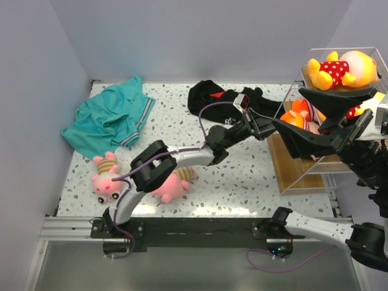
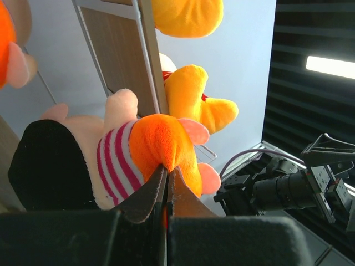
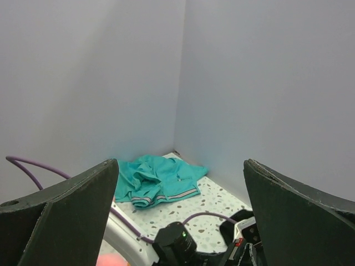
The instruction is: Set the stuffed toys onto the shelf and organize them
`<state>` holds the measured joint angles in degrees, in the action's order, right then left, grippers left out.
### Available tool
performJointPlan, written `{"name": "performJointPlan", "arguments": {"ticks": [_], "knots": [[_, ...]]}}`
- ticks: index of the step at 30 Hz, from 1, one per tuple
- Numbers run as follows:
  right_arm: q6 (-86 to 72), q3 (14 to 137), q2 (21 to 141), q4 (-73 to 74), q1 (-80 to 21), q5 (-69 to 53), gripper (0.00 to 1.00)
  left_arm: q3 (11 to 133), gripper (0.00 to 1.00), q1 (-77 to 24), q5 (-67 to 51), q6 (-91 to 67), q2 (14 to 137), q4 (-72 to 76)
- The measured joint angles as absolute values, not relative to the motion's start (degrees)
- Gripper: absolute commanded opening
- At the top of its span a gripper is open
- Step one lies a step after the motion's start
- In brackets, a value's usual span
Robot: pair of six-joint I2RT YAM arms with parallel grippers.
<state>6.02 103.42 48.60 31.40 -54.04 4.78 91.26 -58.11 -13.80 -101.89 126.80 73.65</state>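
My left gripper (image 1: pixel 277 125) (image 2: pixel 166 169) reaches to the white wire shelf (image 1: pixel 290 171) and is shut on the orange leg of a black-haired doll (image 2: pixel 119 160) in a pink striped top. The doll (image 1: pixel 296 115) hangs at the shelf's middle tier, next to a wooden board (image 2: pixel 119 55). A yellow-orange bear (image 1: pixel 339 68) lies on the top tier, and another bear (image 2: pixel 191 97) shows behind the doll. Two pink pigs (image 1: pixel 107 180) (image 1: pixel 173 185) lie on the table near the left arm's base. My right gripper (image 1: pixel 287 107) (image 3: pixel 180 164) hovers open and empty, high in front of the shelf.
A teal polo shirt (image 1: pixel 112 118) (image 3: pixel 158 180) lies crumpled at the table's far left. A black garment with a red mark (image 1: pixel 218 97) sits at the far middle, under the left arm. Grey walls close in the table on three sides.
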Motion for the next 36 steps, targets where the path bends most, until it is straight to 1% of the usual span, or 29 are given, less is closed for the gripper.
{"name": "performJointPlan", "arguments": {"ticks": [9,12,14,21,27,33,35,36], "knots": [[7.11,103.37,47.13,32.86,-54.04,5.74,0.99,94.61,0.0,-60.86,-12.99,-104.01,133.16,74.06],[7.35,103.37,46.83,33.19,-54.04,6.46,0.99,94.19,0.01,-61.6,-13.02,-103.88,133.45,74.08],[7.55,103.37,46.74,33.23,-54.04,6.61,0.99,94.02,0.03,-62.04,-13.08,-103.61,133.45,74.17],[7.75,102.54,46.59,33.43,-54.04,6.76,0.99,94.54,0.04,-62.83,-13.43,-100.07,133.53,74.5],[7.97,102.35,45.98,33.45,-54.04,6.85,0.99,98.43,0.04,-63.22,-13.72,-97.25,135.09,73.93],[8.21,101.54,44.84,33.45,-54.04,7.03,0.99,103.92,0.04,-63.94,-13.67,-93.93,137.32,69.3],[8.23,101.47,44.75,33.43,-54.04,7.05,0.99,105.82,0.05,-64.31,-13.65,-93.58,138.47,68.16],[8.27,101.36,44.69,33.43,-54.04,7.09,0.99,106.74,0.07,-64.55,-13.56,-93.38,139.06,67.57]]}}
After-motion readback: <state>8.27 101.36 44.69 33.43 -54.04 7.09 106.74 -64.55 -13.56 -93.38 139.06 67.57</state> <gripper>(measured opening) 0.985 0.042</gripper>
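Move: The left hand has the orange-headed toy pinched by its head. The free spot on the middle shelf lies some 18 cm to its right, 4 cm back and 6 cm below. The orange toy already on that shelf is about 14 cm right, 7 cm ahead and 6 cm lower; the nearer yellow toy on the top shelf is roughly 20 cm right, 3 cm ahead and 14 cm higher. From the right hand the spot is about 17 cm right, 8 cm ahead and 28 cm below. Still pinching the orange-headed toy by its head, with the fingers staying all but shut, the left hand feeds it into the gap between middle and top shelf: down and right first, then back towards the base, then right again, about 7.5 cm right and 4 cm each back and down in all. The right hand stays wide open and eases some 2 cm right. ##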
